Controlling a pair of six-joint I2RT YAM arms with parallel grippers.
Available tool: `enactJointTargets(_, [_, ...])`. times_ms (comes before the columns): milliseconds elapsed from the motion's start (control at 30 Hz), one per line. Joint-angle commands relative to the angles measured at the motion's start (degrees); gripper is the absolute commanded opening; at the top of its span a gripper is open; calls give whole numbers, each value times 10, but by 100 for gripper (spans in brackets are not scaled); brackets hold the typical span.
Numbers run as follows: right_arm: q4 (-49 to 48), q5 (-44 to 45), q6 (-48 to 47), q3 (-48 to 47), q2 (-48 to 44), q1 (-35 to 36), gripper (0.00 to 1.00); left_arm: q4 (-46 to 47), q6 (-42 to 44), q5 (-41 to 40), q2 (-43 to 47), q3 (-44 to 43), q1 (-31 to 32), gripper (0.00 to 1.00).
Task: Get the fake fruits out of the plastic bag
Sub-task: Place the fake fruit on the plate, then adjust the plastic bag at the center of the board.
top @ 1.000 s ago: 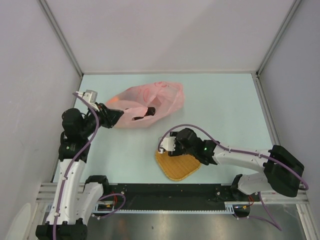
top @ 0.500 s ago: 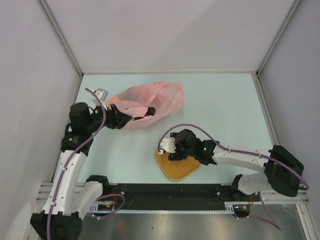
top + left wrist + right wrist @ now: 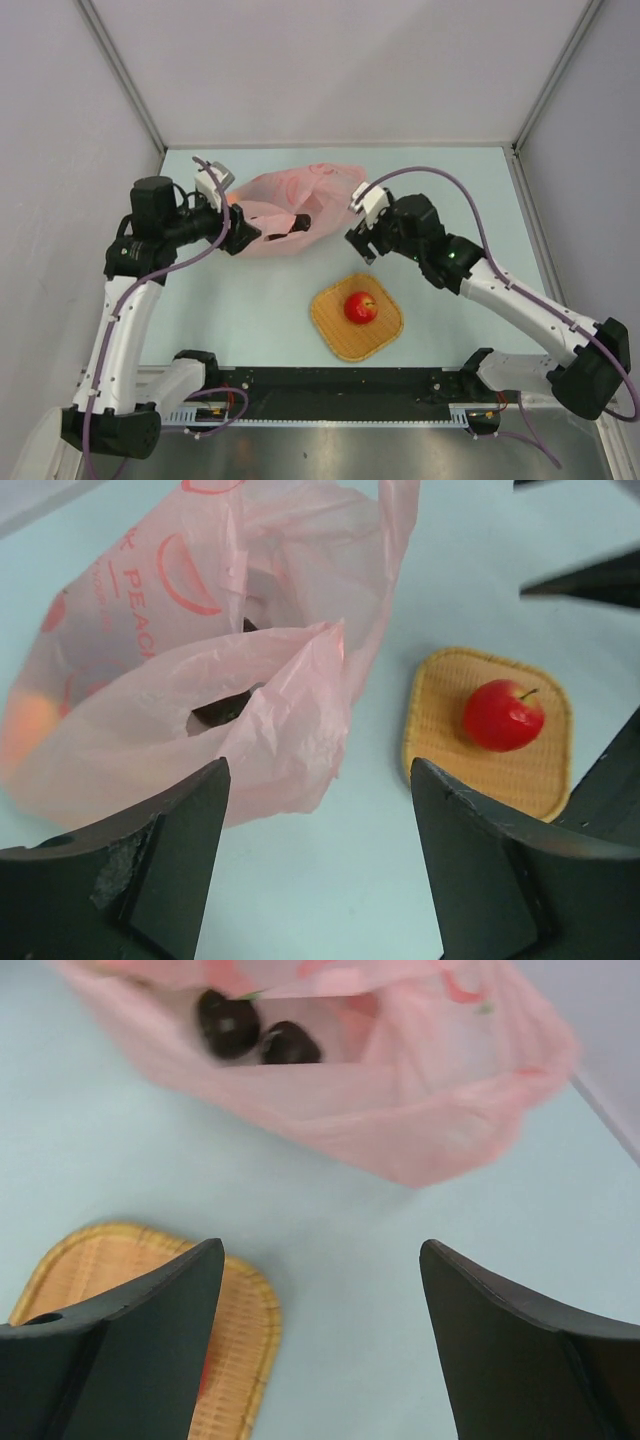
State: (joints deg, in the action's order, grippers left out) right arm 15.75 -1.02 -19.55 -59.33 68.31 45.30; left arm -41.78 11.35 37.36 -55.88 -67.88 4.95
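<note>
The pink plastic bag (image 3: pixel 310 195) lies at the table's far middle, its mouth facing the arms. In the right wrist view two dark plums (image 3: pixel 245 1030) show inside the bag (image 3: pixel 420 1110). An orange fruit (image 3: pixel 30 720) glows through the bag's (image 3: pixel 160 690) wall in the left wrist view. A red apple (image 3: pixel 360 307) rests on the woven tray (image 3: pixel 328 332), also seen from the left wrist as the apple (image 3: pixel 502 715). My left gripper (image 3: pixel 247 233) hangs open just before the bag's mouth, nothing between its fingers. My right gripper (image 3: pixel 358 240) is open and empty, between bag and tray.
The woven tray (image 3: pixel 440 730) sits near the front edge, in front of the bag; its corner (image 3: pixel 240 1330) shows under my right gripper. Grey walls close in the table on the left, back and right.
My right gripper has left the red apple on the tray, risen and swung back toward the bag, opening wider. My left gripper has opened at the bag's mouth and shifted slightly right.
</note>
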Motion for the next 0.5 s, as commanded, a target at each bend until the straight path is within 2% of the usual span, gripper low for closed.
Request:
enactJointTargets(0, [-77, 49, 93, -17, 6, -57, 83, -51, 118, -44, -14, -60, 50, 79])
enactJointTargets(100, [-127, 48, 104, -31, 25, -94, 84, -46, 129, -59, -29, -69, 73, 80])
enactJointTargets(200, [-147, 41, 98, -54, 74, -103, 84, -38, 191, -90, -51, -70, 131, 81])
enactJointTargets(233, [-149, 37, 95, -61, 88, -105, 84, -29, 198, -110, -65, -66, 167, 81])
enactJointTargets(267, [-144, 36, 104, -73, 103, -105, 84, -28, 200, -167, -75, -67, 186, 81])
enactJointTargets(333, [-128, 21, 126, -117, 141, -113, 84, -29, 199, -220, -115, -74, 218, 80])
enactJointTargets(433, [-132, 28, 116, -151, 180, -114, 85, 2, 170, -323, -146, -69, 238, 78])
enactJointTargets(467, [-135, 32, 109, -160, 189, -115, 85, 38, 162, -351, -160, -61, 239, 77])
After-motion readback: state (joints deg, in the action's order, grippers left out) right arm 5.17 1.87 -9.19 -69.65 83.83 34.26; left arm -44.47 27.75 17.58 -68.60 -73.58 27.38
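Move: From the left hand the dark fruit in the bag's mouth lies about 18 cm ahead, 7 cm to the right and 26 cm lower; the bag's near flap is some 15 cm ahead, 4 cm right. From the right hand the bag's right end is about 20 cm straight ahead, 18 cm lower, the dark fruit 16 cm ahead and 15 cm left, the red apple on the plate 6 cm back, level sideways. Right hand sweeps about 11 cm forward towards the bag's right end; left swings 6 cm right and down, both open. ##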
